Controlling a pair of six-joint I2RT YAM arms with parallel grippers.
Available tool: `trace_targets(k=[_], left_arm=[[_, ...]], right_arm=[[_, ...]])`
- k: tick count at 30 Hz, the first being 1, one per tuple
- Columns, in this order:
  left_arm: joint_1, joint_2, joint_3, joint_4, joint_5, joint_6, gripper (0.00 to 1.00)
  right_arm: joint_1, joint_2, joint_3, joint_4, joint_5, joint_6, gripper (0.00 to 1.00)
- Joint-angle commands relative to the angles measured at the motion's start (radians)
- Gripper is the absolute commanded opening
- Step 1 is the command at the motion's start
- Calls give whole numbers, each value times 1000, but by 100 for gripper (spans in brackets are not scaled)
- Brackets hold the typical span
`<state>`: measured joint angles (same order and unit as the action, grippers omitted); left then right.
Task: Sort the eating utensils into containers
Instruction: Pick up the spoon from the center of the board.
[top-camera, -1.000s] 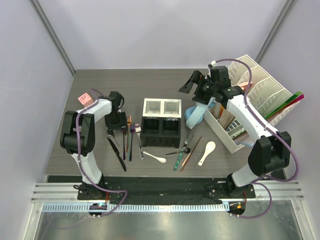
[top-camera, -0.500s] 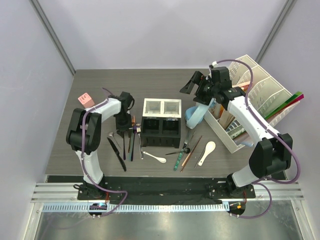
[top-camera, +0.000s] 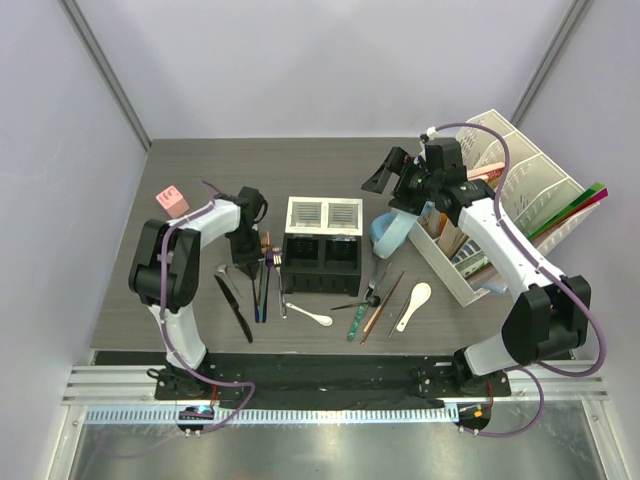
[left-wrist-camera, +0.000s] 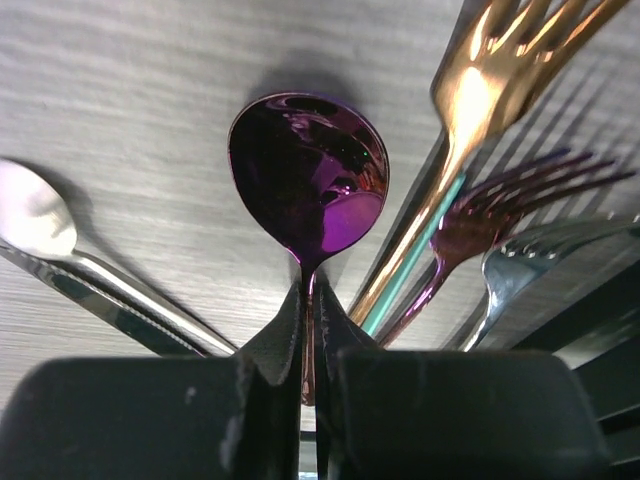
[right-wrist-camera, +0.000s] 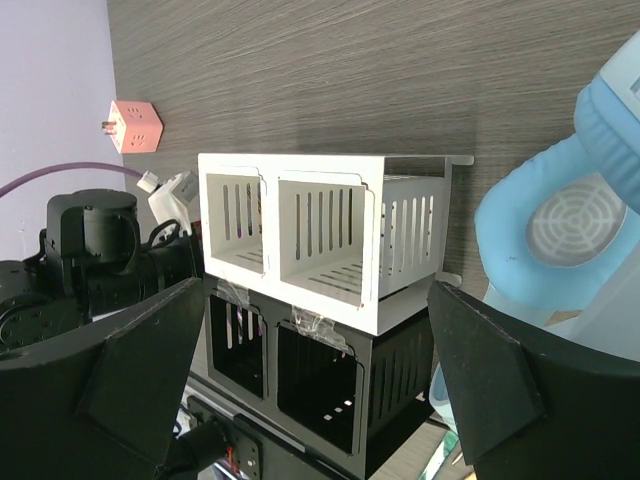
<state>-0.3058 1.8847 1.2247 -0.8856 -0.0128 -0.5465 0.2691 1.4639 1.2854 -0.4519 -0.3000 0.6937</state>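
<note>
In the left wrist view my left gripper (left-wrist-camera: 309, 335) is shut on the thin handle of the purple spoon (left-wrist-camera: 308, 175), whose bowl lies on the table. Beside it lie a copper fork (left-wrist-camera: 500, 55), a purple fork (left-wrist-camera: 495, 205) and a silver fork (left-wrist-camera: 535, 262). From above, the left gripper (top-camera: 243, 263) sits over this cluster, left of the containers (top-camera: 322, 245), a white-over-black caddy. My right gripper (top-camera: 385, 180) hangs open in the air behind the caddy (right-wrist-camera: 320, 235), nothing between its fingers (right-wrist-camera: 120, 380). A black knife (top-camera: 236, 308), white soup spoons (top-camera: 311, 316) (top-camera: 413, 304), chopsticks (top-camera: 385, 300) and a green-patterned piece (top-camera: 356, 318) lie near the front.
A light blue ring-shaped thing (top-camera: 390, 228) leans beside the big white slotted rack (top-camera: 500, 215) at the right. A pink block (top-camera: 171, 199) sits at the far left. A silver spoon (left-wrist-camera: 35, 215) lies left of the purple spoon.
My left gripper shifted right over the cutlery cluster and closed from open onto the purple spoon's handle. The right arm drifted slightly and stayed open.
</note>
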Motion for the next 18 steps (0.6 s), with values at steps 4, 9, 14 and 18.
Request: trace_targets(k=[4,9,14,18], left_arm=[[-9,-103,-5,33,20,-53,0],[-9,-196,55,-10,-13,-81,0],[-9,-292,131,-90,-47,-92,0],[-9,-348,202,-124,-30,-95,0]], right_arm=[[-5,-2,41,-67,32,-13,100],[-7,-8,55,-90,50,-28,99],[-5,-22,38,-91,58,-29,99],[-5,-22,38,-91,62,-29,99]])
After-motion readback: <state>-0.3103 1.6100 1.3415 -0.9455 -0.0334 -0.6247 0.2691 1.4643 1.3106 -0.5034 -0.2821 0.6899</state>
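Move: The purple spoon is already pinched at its neck in my shut left fingers, bowl just ahead, its middle about 7 cm back and 1 cm right. The copper fork lies 4 cm to my right and 3 cm back, the purple fork 4 cm right, 8 cm back; the small steel spoon is 6 cm left, 5 cm back. From my right hand, the purple spoon lies roughly 33 cm left, 22 cm back and 22 cm down. I keep my left fingers shut on the purple spoon's neck and lift it nearly straight up off the board, slowly at first, then quickly, about 11 cm in all, easing forward some 3 cm as I climb. Meanwhile I tilt the wrist by roughly 20 degrees so that my fingertips swing forward and the bowl tips up. ##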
